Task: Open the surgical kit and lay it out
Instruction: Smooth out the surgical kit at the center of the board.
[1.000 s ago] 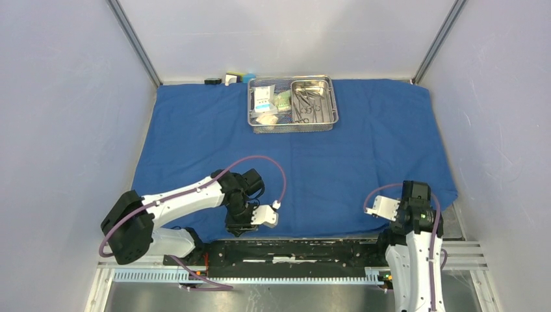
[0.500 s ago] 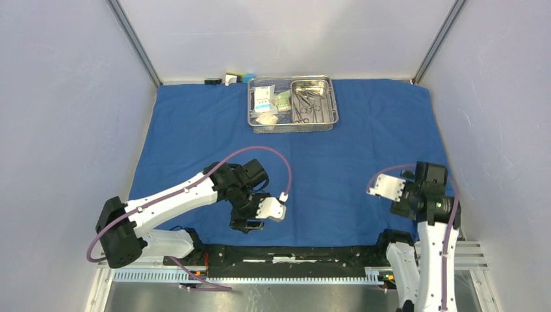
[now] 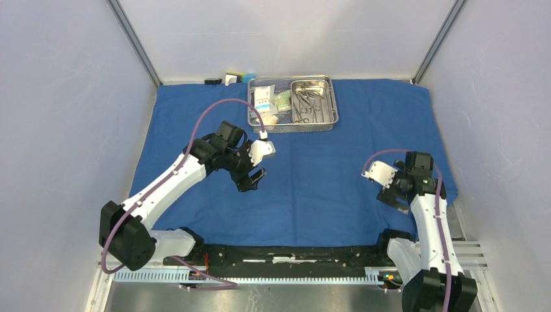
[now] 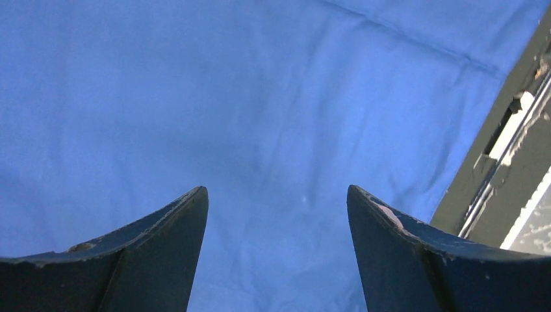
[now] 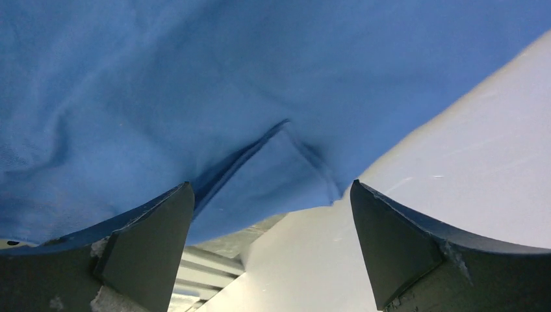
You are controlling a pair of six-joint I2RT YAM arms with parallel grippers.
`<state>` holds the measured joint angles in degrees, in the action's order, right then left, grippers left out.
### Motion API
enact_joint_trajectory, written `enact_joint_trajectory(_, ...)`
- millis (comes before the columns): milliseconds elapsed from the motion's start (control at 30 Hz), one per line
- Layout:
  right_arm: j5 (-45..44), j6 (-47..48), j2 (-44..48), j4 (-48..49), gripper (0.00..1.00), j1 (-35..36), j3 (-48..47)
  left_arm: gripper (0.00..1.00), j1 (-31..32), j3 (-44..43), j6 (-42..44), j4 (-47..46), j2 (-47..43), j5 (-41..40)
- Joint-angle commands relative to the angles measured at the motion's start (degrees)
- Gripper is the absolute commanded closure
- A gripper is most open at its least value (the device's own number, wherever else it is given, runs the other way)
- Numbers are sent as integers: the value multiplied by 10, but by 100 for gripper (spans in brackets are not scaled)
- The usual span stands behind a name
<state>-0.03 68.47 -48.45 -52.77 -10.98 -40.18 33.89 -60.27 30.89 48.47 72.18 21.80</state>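
The large blue cloth wrap (image 3: 195, 130) lies spread flat over the table. At its far middle stands the steel wire-mesh basket (image 3: 255, 119). Inside it are the smaller steel pan (image 3: 327, 85) holding slim steel instruments (image 3: 305, 104), and white/green packets (image 3: 265, 99) on the left. My left gripper (image 3: 255, 180) is open and empty above the cloth's middle left; its wrist view shows blue cloth (image 4: 260, 117) and, at the right, part of the black rail. My right gripper (image 3: 397, 197) is open and empty over the cloth's near right corner (image 5: 279, 175).
Small black, white and blue blocks (image 3: 229, 79) sit at the back wall, left of the basket. Grey walls close in left and right. The black rail (image 3: 292, 250) with the arm bases runs along the near edge.
My left arm has swung from the near edge of the cloth up toward the middle left. My right arm has lifted and shifted slightly by the near right corner. Both grippers stay open.
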Motion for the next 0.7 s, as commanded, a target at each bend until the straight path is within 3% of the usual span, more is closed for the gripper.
enact_joint_trajectory(0,-84,15,-5,72,2,-1,72,15,-30,-15,-39,-43,15,31)
enact_joint_trajectory(367,-212,12,-9,118,6,-9,172,15,-41,2,-38,-51,33,24)
enact_joint_trajectory(667,-245,2,-27,133,39,-45,160,16,-42,14,-32,-51,28,23)
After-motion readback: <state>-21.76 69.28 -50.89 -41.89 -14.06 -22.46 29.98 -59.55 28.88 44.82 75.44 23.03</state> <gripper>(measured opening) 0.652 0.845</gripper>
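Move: The folded near right corner of the surgical kit's blue wrap lies about 7 cm behind the right hand, 6 cm to its right and 8 cm below. The foot of the side wall is level with that hand, about 13 cm to its right; the instrument basket stands some 30 cm ahead and 37 cm to its left. From the left hand the folded corner is some 55 cm to the right and 12 cm back, about 11 cm below. Right hand sinks about 7 cm, also back and right, fingers starting to close astride the corner's folded edge. ##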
